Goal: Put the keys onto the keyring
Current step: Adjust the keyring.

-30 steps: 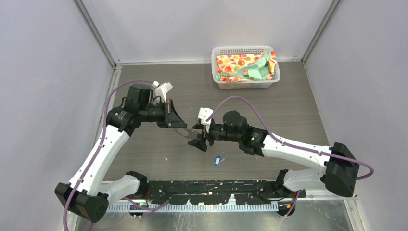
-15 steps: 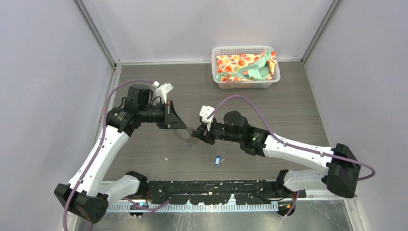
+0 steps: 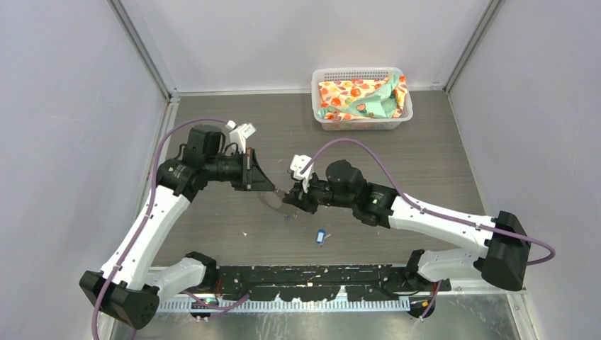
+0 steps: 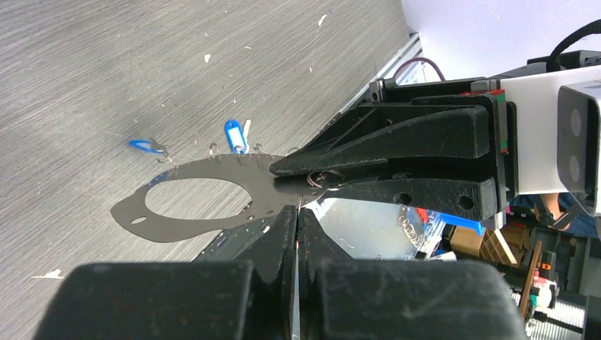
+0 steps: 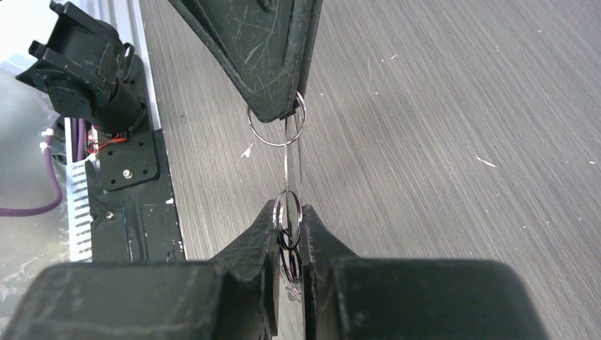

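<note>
The keyring hangs above the table between both grippers. It looks like a flat grey loop in the left wrist view and a thin edge-on strip in the right wrist view. My left gripper is shut on its near edge. My right gripper is shut on a small split ring at the opposite edge. In the top view the two grippers meet tip to tip. One blue key lies on the table. A second blue key shows beside the loop's rim; I cannot tell whether it is attached.
A white basket holding patterned cloth stands at the back right. The black base rail runs along the near edge, and grey walls enclose the table on three sides.
My right gripper was open just below the keyring. It has stayed almost in place and closed on the ring's edge. The left arm has stayed still.
</note>
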You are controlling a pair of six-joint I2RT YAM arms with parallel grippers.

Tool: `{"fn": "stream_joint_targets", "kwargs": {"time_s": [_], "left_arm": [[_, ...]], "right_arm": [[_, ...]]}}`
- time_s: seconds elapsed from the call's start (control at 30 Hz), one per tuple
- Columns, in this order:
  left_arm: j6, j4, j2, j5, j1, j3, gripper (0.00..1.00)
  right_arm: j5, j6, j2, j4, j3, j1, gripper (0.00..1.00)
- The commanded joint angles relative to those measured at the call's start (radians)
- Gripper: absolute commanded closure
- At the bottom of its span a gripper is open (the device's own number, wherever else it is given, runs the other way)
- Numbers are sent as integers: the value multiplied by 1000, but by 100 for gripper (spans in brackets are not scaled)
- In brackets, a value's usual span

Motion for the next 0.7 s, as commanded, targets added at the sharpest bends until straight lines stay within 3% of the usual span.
{"fn": "stream_joint_targets", "kwargs": {"time_s": [0.0,0.3,0.43,0.67], "left_arm": [[6,22,-13,32,4,-15,100],[-12,18,-10,51,4,-22,100],[-52,1,-7,61,4,-49,100],[-82,-34,-8,-14,15,-79,100]], "right_arm": [[-16,-7,3,12,82,22,89],[15,-3,-13,8,87,27,59],[22,-11,-31,36,68,27,56],[127,-41,-105,73,0,34,37]]}}
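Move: The keyring hangs from the shut left fingers, its middle about 7 cm below that hand, 1 cm back and 1 cm to its left. From the right fingers, which also grip it, its middle is 4 cm left, 1 cm ahead and 3 cm below. The loose blue-tagged key lies on the table some 8 cm right, 5 cm back and 21 cm below the right hand. The right fingers open off the keyring, rising about 3 cm, while the left, still pinching, lowers it as far. ##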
